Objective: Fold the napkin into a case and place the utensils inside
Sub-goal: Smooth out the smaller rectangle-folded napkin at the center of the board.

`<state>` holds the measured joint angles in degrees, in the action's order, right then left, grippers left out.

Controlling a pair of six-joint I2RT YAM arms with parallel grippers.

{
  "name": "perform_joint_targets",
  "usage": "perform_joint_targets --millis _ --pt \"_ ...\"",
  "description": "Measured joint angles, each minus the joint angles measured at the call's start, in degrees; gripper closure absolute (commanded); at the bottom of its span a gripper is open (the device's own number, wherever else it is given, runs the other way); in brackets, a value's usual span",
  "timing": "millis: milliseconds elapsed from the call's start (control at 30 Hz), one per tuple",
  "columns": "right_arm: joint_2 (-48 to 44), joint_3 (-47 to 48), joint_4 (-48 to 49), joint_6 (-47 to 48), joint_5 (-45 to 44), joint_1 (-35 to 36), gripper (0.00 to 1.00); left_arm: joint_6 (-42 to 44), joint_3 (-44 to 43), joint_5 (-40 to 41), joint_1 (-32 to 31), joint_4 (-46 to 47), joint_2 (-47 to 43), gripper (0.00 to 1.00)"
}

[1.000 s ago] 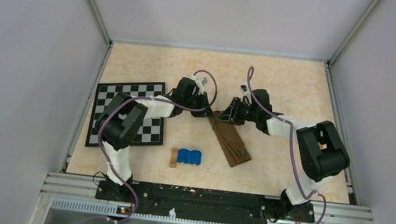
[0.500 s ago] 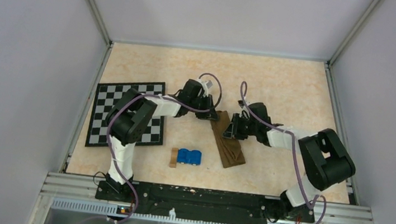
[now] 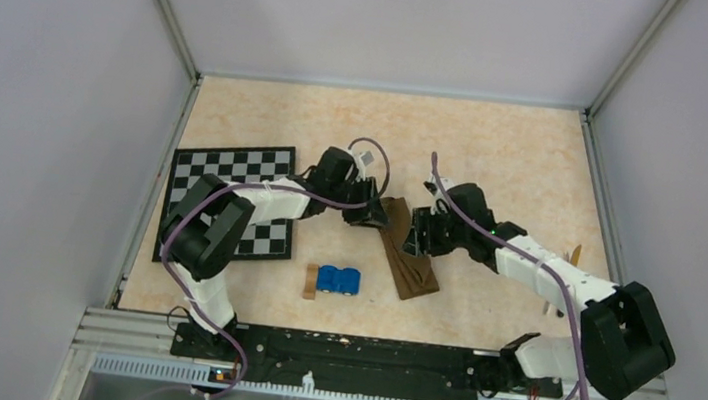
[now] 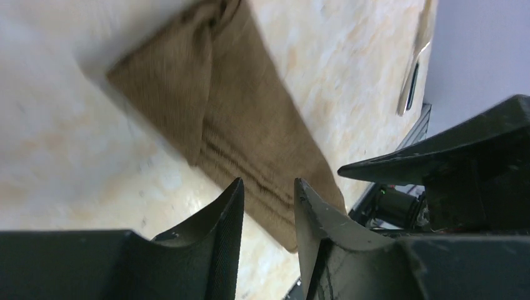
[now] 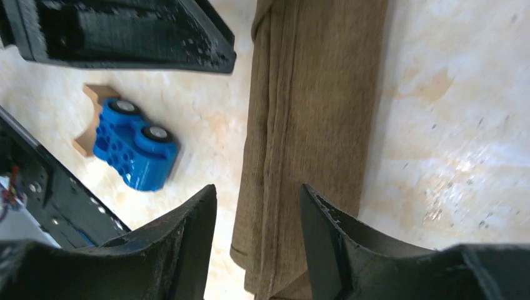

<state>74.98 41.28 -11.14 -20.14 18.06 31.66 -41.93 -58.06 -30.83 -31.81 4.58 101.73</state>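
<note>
The napkin (image 3: pixel 411 254) is folded into a long narrow brown case with layered edges, lying diagonally at the table's middle. My left gripper (image 3: pixel 372 213) is by its far left end. In the left wrist view its jaws (image 4: pixel 269 182) are open and empty, with the cloth (image 4: pixel 237 125) beyond the tips. My right gripper (image 3: pixel 417 237) hovers over the strip's middle. Its jaws (image 5: pixel 259 187) are open, and the cloth (image 5: pixel 312 112) lies under and beyond them. A pale utensil (image 3: pixel 573 253) lies near the right edge, partly hidden by the right arm. It also shows as a thin utensil (image 4: pixel 415 62) in the left wrist view.
A blue toy car (image 3: pixel 339 279) and a small tan wooden block (image 3: pixel 311 281) lie just left of the strip's near end; the car (image 5: pixel 134 147) also shows in the right wrist view. A checkered mat (image 3: pixel 223 165) lies at the left, under the left arm. Metal rails border the table.
Both grippers' jaws have widened. The strip's far end has shifted slightly right, so it now lies steeper. The right arm's elbow has swung out to the right and nearer.
</note>
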Motion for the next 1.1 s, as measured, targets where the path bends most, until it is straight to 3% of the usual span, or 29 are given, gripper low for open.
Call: perform_joint_targets --millis 100,300,600,833,967,1100 --pt "-0.2 0.0 -3.17 1.66 -3.06 3.08 0.49 -3.78 2.49 -0.15 -2.01 -1.88 0.57 0.66" --pt "-0.26 0.0 -6.08 4.42 -10.71 10.38 0.5 -11.67 8.76 -0.94 -4.74 -1.16 1.57 0.64" --pt "4.0 0.0 -6.21 6.1 -22.62 18.1 0.51 -18.47 9.46 -0.66 -7.32 2.99 3.82 0.76" --pt "6.91 0.09 -6.12 5.97 -29.49 21.09 0.72 -23.06 12.26 -1.46 -7.3 9.4 4.92 0.95" --pt "6.82 0.59 -6.12 5.35 -30.64 21.18 1.0 -24.15 13.33 -1.33 -7.3 11.87 5.05 1.0" --pt "6.71 2.16 -6.64 4.17 -30.47 21.2 1.0 -24.68 14.19 -1.22 -7.34 13.6 5.05 1.0"
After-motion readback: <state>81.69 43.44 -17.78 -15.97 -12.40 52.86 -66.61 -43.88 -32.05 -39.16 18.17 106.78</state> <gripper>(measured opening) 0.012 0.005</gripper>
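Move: The folded napkin runs beneath the pair, its middle about 5 cm nearer the base, 5 cm right of and 7 cm below the left hand. From the right hand, the napkin's middle is about level fore-and-aft, 1 cm left and 7 cm below. The blue toy car stands about 13 cm nearer the base and 8 cm left of the left hand; from the right hand it is 8 cm back and 15 cm left. The left hand comes back about 8 cm along the napkin while sinking some 7 cm, drifts slightly right, and tips its fingers round by about 25 degrees before shutting them down at the left long edge of the near half. The right hand eases back 3–4 cm and down 6 cm, rolling about 30 degrees until its fingers point steeply down, then closes them on the loose ridge in the napkin's top layer and rises a centimetre as they shut. ##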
